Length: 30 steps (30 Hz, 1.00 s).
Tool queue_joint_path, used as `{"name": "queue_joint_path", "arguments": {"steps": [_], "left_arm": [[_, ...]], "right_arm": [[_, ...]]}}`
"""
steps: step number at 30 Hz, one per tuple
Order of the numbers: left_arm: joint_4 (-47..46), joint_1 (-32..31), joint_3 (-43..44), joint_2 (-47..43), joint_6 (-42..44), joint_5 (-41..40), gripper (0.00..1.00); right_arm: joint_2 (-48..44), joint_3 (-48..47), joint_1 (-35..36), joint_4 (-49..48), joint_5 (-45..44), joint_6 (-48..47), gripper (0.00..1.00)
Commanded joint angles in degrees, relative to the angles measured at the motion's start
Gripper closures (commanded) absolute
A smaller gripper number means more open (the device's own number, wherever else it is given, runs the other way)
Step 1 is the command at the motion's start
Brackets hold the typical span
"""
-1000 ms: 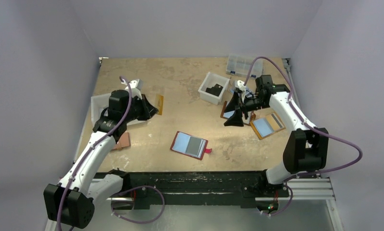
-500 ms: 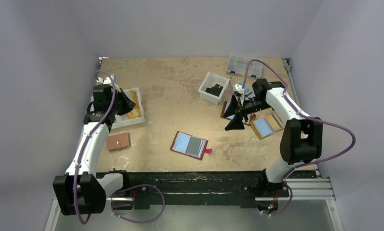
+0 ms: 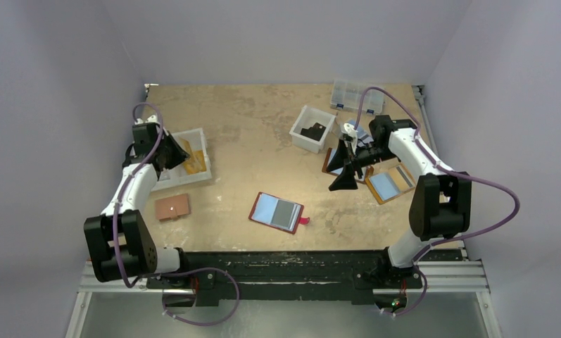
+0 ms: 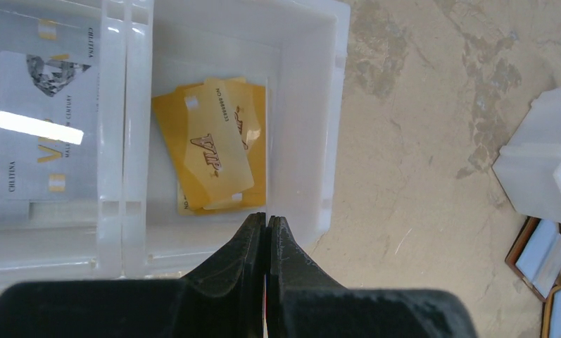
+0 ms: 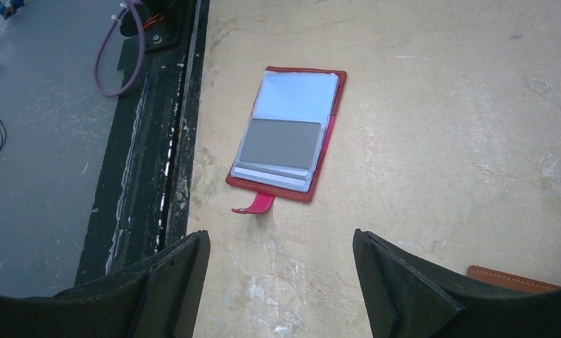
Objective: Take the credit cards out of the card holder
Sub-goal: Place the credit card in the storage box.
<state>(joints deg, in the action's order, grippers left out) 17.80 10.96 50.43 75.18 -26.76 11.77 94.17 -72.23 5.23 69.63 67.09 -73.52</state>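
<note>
The dark red card holder (image 3: 277,212) lies open near the table's front centre, its pink strap tab (image 3: 304,220) pointing right. A light blue card (image 3: 267,207) and a grey card (image 3: 286,213) sit in its sleeves. In the right wrist view the holder (image 5: 331,120) shows the pale blue card (image 5: 296,95) above the grey card (image 5: 281,144). My right gripper (image 3: 343,167) is open and empty, raised well to the right of the holder (image 5: 281,271). My left gripper (image 3: 181,156) is shut over a white tray, far left of the holder (image 4: 267,220).
The white tray (image 3: 201,134) holds yellow cards (image 4: 217,144) and pale VIP cards (image 4: 45,127). A small tan holder (image 3: 172,207) lies front left. A white bin (image 3: 312,128), a clear organiser box (image 3: 355,95) and brown and orange holders (image 3: 390,183) stand right.
My left arm has swung back to the left, uncovering the white tray with yellow cards. My right gripper has shifted slightly and stays open. The card holder has not moved.
</note>
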Motion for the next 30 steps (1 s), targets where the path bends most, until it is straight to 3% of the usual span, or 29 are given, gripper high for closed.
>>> {"name": "queue_joint_path", "arguments": {"steps": [1,9,13,16,26,30], "left_arm": [[-4.2,0.6,1.8,2.8,-0.7,4.4,1.0],[-4.7,0.7,1.6,6.1,-1.0,5.7,0.97],[1.6,0.8,4.4,8.9,-1.8,-2.2,0.62],[6.0,0.8,7.2,10.3,-2.6,-7.1,0.53],[10.6,0.7,14.6,1.8,-3.2,-5.9,0.48],[11.2,0.3,15.7,-2.1,-7.9,-2.8,0.48]], "right_arm": [[-0.7,-1.2,-0.2,0.3,1.5,-0.8,0.17],[0.2,-1.3,-0.3,0.4,1.5,-0.8,0.17],[0.6,-1.4,-0.2,0.7,1.5,-0.9,0.17],[0.6,-1.4,-0.2,0.7,1.5,-1.0,0.17],[0.9,-1.3,-0.2,1.0,0.8,-1.1,0.17],[0.5,-1.3,-0.2,0.9,0.2,-0.5,0.17]]}}
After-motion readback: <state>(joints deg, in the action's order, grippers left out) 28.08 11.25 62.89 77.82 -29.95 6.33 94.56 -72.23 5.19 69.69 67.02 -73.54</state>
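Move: Holding a gold credit card edge-on, the left hand is over the near right part of the storage box's gold compartment. The gold card pile lies about 4 cm ahead, 3 cm to its left and 8 cm below; the silver cards are some 13 cm left and 4 cm ahead, and the brown closed holder roughly 9 cm left and 13 cm back, both also well below. From the right hand the gold card pile lies about 47 cm left and 10 cm ahead, roughly 11 cm lower. The left hand, still pinching the gold credit card, sinks about 4 cm into the box's gold compartment and, near the bottom of that descent, opens its fingers halfway, letting go of the card over the pile. With the fingertips tipped down some 10 degrees it drifts about 2 cm to the left, then rises quickly by some 8 cm with the fingers kept half open, the wrist levelling back as it clears the box. ##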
